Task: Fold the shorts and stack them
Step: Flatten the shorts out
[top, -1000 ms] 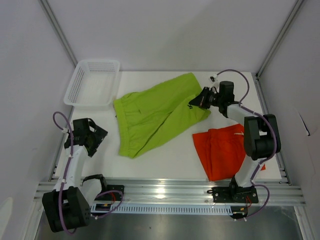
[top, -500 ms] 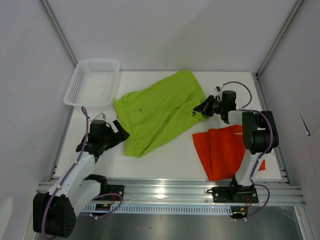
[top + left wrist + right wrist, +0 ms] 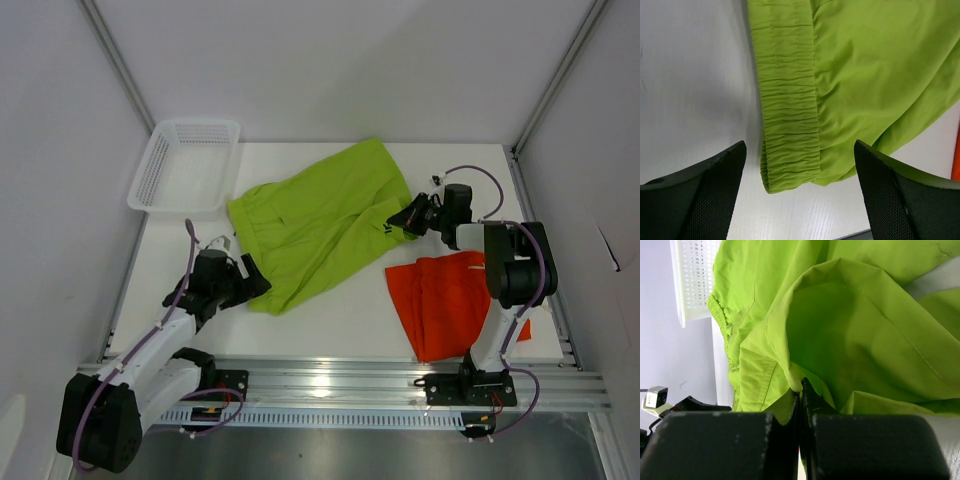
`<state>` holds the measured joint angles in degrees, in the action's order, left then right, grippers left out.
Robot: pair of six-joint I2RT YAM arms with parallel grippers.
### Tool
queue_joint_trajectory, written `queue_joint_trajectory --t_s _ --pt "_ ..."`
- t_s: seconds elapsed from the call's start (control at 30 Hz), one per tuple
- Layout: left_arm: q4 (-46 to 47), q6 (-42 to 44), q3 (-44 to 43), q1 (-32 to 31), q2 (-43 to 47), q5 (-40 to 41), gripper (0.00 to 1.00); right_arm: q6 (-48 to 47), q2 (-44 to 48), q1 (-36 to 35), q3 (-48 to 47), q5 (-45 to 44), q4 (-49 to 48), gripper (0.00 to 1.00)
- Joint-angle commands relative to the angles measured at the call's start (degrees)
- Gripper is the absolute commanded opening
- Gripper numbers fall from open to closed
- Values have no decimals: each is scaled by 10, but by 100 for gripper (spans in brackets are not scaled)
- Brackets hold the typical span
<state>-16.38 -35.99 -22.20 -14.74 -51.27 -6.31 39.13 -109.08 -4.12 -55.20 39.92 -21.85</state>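
Observation:
The lime green shorts (image 3: 318,225) lie spread across the middle of the table. My right gripper (image 3: 402,216) is shut on their right hem, and the pinched fold (image 3: 801,386) rises above the dark fingers. My left gripper (image 3: 256,285) is open and low at the near-left waistband corner. In the left wrist view that gathered waistband (image 3: 790,145) ends between my two fingers (image 3: 700,197), and nothing is held. The orange shorts (image 3: 445,298) lie flat at the near right, beside the right arm's base.
A white mesh basket (image 3: 185,165) stands at the far-left corner of the table. White walls and metal frame posts enclose the table on three sides. The aluminium rail with both arm bases runs along the near edge.
My left arm has swung in from the left edge to the green shorts' near waistband corner. My right gripper has lowered the hem and then held still.

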Motion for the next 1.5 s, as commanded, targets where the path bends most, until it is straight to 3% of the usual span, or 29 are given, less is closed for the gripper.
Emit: queue_joint_trajectory --t_s 0.0,0.07,0.2,0.43,0.57,0.7,0.87,1.03,1.47 --pt "-18 -9 -2 -13 4 38 89 2 19 -1 2 4 -27 0" --pt "-12 -10 7 -15 10 31 87 1 18 0 2 4 -26 0" --pt "14 -9 16 -15 7 -12 66 0 20 0 4 2 -25 0" --pt "29 -23 24 -15 -28 -83 49 -1 21 0 4 2 -25 0" --pt "45 -33 14 -15 -49 -123 30 -2 22 -1 5 1 -24 0" --pt "52 -39 -9 -13 -75 -136 0 -2 23 -1 6 1 -23 0" --pt "100 -70 -43 -1 -113 -186 0 -3 26 0 9 1 -23 0" --pt "83 -74 -101 10 -129 -194 0 -6 37 1 15 -2 -24 0" --pt "134 -109 -181 146 -237 -259 0 0 86 9 53 -24 -65 0"
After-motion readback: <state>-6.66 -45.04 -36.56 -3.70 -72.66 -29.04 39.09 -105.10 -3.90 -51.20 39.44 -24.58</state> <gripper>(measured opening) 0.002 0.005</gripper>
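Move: The green shorts' near waistband end lies close below the left gripper, about 4 cm back, 2 cm to its right and 4 cm down. From that gripper the white basket is some 31 cm ahead and 17 cm left, and the red shorts 7 cm back and 39 cm right. For the right gripper, already pinching the green leg, the waistband end is about 21 cm back, 29 cm left and 5 cm down. Bring the left gripper down, back and right, about 5 cm in all, to the near waistband end, shutting the wide-open fingers as you go. Once they are shut, swing forward some 9 cm and up 7 cm along the waistband, rolling the left side down about 20 degrees overall. Keep the right gripper nearly still, its pinch on the leg held. ##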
